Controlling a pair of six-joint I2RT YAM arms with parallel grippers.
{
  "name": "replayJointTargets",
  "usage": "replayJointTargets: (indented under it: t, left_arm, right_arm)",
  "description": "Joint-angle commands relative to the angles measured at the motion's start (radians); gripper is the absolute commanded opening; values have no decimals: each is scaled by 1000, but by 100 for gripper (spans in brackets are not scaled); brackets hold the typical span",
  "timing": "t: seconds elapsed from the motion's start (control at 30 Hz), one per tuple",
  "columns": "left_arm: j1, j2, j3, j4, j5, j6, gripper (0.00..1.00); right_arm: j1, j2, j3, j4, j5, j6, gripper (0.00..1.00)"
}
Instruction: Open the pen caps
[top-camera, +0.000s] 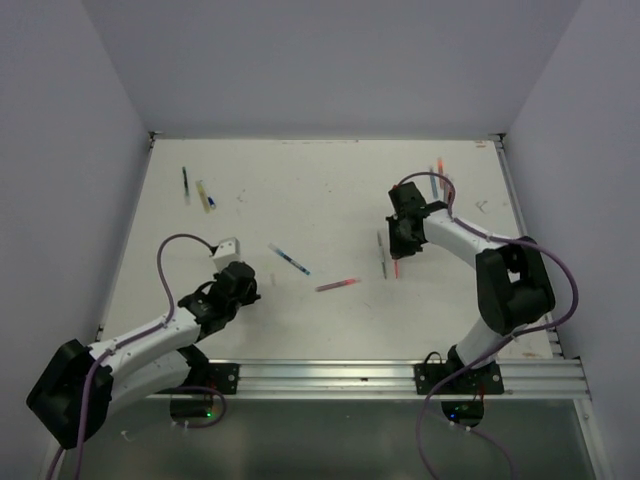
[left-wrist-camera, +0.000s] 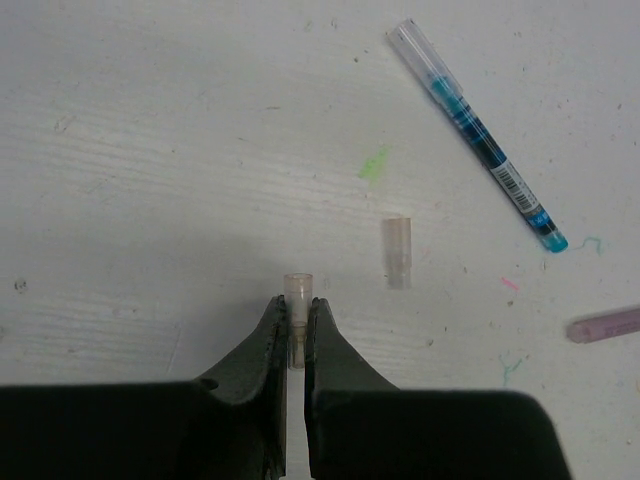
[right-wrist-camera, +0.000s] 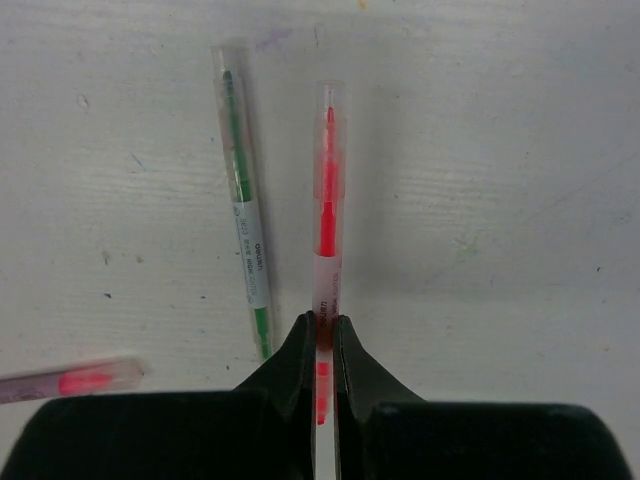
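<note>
In the left wrist view my left gripper is shut on a small clear pen cap, whose top pokes out beyond the fingertips just above the table. A second clear cap lies loose on the table to its right. In the right wrist view my right gripper is shut on the barrel of a red pen that points away from me, with a clear end over its red tip. From above, the left gripper is at the near left and the right gripper at the middle right.
A blue pen lies beyond the loose cap, a pink pen at the right edge. A green pen lies alongside the red one, and the same pink pen near left. More pens lie at far left and far right.
</note>
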Motion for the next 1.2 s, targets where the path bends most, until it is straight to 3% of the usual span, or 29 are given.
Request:
replayJointTargets:
  t: [0.0,0.43,0.6,0.77,0.97,1.17]
  left_arm:
    - [23,19,11,101,-6,12,0]
    - [49,135,-25,262,114,16,0]
    - [52,128,-28,254,114,16,11]
    - [53,128,-51,268,116,5,22]
    - [55,123,-48,267,114,9,23]
    - [55,83,-52,242,113,1,26]
  right_arm:
    - [2,25,-15,61,-47,-30,0]
    - [-1,88,5,103,-44,-44,0]
    - [-2,108,16,103,-33,-52,15]
    - [-4,83,14,100,-16,-58,23]
    - [-2,2,39,74,8,-76,45]
    - [46,-67,126,40,-2,-105,54]
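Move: Some 3 cm below and 3 cm ahead of the right hand, which holds the bare red pen, the green pen's middle lies about 4 cm to its left; the pink pen is roughly 14 cm left and 5 cm back. The left hand holds the clear cap; the loose cap lies 4 cm ahead, 4 cm right and 2 cm below, with the blue pen 10 cm ahead and 9 cm right. Sinking about 3 cm, the right hand lowers the red pen to the table beside the green pen, opens about halfway, then lifts clear some 4.5 cm, easing forward. The left hand goes right about 2 cm with a similar dip and slight advance, towards the loose cap, then stays low and opens partway, letting go of its cap. ##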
